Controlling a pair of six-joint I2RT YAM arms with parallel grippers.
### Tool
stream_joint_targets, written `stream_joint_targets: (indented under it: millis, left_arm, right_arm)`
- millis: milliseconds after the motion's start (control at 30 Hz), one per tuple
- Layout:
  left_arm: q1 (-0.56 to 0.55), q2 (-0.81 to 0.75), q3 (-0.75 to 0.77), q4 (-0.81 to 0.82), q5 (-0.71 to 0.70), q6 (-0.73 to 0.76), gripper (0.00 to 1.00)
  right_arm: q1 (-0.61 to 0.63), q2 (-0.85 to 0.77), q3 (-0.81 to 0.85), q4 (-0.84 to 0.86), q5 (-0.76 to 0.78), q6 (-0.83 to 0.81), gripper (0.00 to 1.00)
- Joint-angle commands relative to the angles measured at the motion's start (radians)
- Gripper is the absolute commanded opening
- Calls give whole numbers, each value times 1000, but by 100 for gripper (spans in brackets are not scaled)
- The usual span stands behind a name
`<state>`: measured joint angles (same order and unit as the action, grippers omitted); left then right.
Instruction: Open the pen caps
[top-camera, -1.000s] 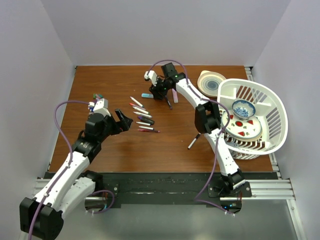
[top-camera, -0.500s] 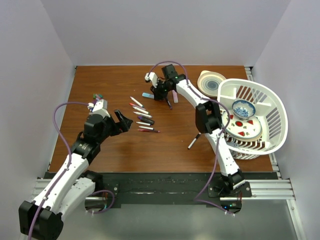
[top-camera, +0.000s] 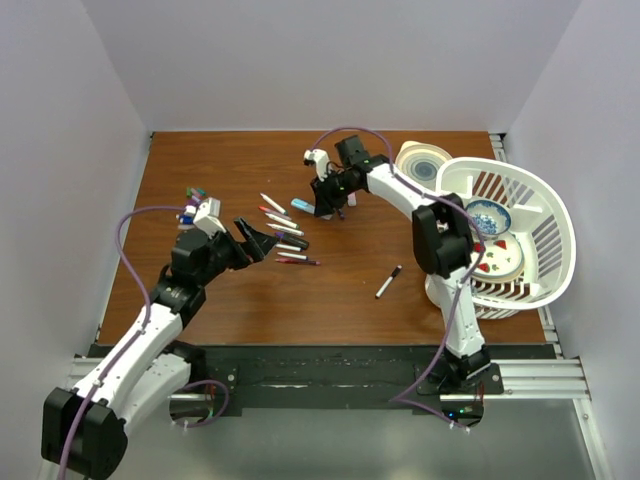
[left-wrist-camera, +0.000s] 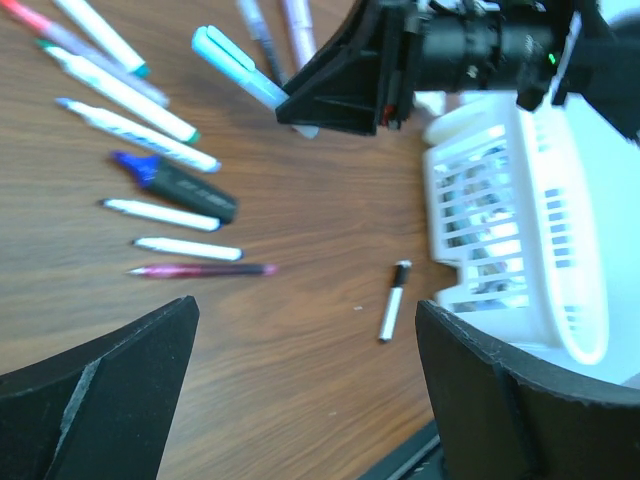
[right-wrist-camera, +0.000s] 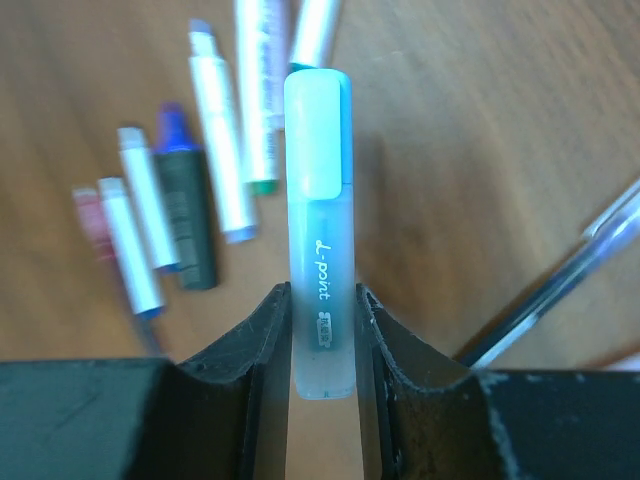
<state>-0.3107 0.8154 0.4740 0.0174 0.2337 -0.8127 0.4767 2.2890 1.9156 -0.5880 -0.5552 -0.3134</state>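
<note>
My right gripper (right-wrist-camera: 322, 295) is shut on the barrel of a pale teal highlighter (right-wrist-camera: 320, 240). Its teal cap (right-wrist-camera: 317, 130) is on and points away from the fingers. From above, that gripper (top-camera: 326, 198) holds the highlighter (top-camera: 302, 206) just over the table at the back centre. Several capped pens (top-camera: 285, 235) lie in a loose row to its left. Among them are white barrels (left-wrist-camera: 160, 215), a dark marker with a blue cap (left-wrist-camera: 175, 180) and a pink pen (left-wrist-camera: 195, 270). My left gripper (top-camera: 262, 240) hangs open and empty beside the row, its jaws wide apart (left-wrist-camera: 305, 310).
A single white pen with a black cap (top-camera: 388, 282) lies alone right of centre. A white slatted basket (top-camera: 545, 200) at the right edge holds a blue bowl (top-camera: 487, 216) and a strawberry plate (top-camera: 498, 258). A beige plate (top-camera: 420, 165) sits behind it. A dark pen (right-wrist-camera: 560, 285) lies by the right fingers.
The right gripper has closed on the teal highlighter and lifted it slightly. Its arm has swung right, away from the black-capped pen. The left gripper edged right.
</note>
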Motion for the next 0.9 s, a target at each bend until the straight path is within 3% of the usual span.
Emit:
stream_joint_targets:
  millis: [0,133,267,367,533,667,700,867]
  left_arm:
    - [-2,42,-52,310,101,-141,96]
    - [-4,120,-93,473,130,-244,96]
    - [-17,186,-71,527,118,-296,98]
    - [-53,214,-48,562,86,-319,99]
    - [-97,257,17,495,4,-319,97]
    - [-106,291,40,451,-31,-333,81]
    - [-110,297,52,440,-42,-333,72]
    - [-125,280,71,371,-96,-315,45]
  right_arm:
    - [0,-224,-139,97,-129,152,0]
    - [2,-373,-335,184,-274,250,0]
    - [23,-522,-536,336,-426,363,0]
    - [40,-575,-616,451,-474,445,0]
    - [74,-585,-625,450,-460,436,0]
    - [100,-591,-638,445,-413,410,0]
    - [106,-599,-641,442,-398,402,0]
    - [132,-628,-661,422,-267,343,0]
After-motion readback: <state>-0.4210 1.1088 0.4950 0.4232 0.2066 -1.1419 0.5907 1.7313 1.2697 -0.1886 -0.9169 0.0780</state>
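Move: The light blue highlighter, already in the right fingers, has its middle about 18 cm ahead of the left gripper, 11 cm to its right and 11 cm lower; it sits some 4 cm left and 1 cm ahead of the right hand point. The left gripper is about 17 cm back, 14 cm left and 11 cm above the right. On the table, from the left gripper, the black marker lies 12 cm ahead, 6 cm right, and the red pen 7 cm ahead, 8 cm right, both 15 cm below. Draw the right gripper back about 17 cm and up some 11 cm, keeping its grip on the light blue highlighter and tipping its fingertips up, so the capped end comes to the left gripper. Meanwhile shift the left gripper right and a little forward, dipping its left side, then half close its wide-open fingers around the cap. ##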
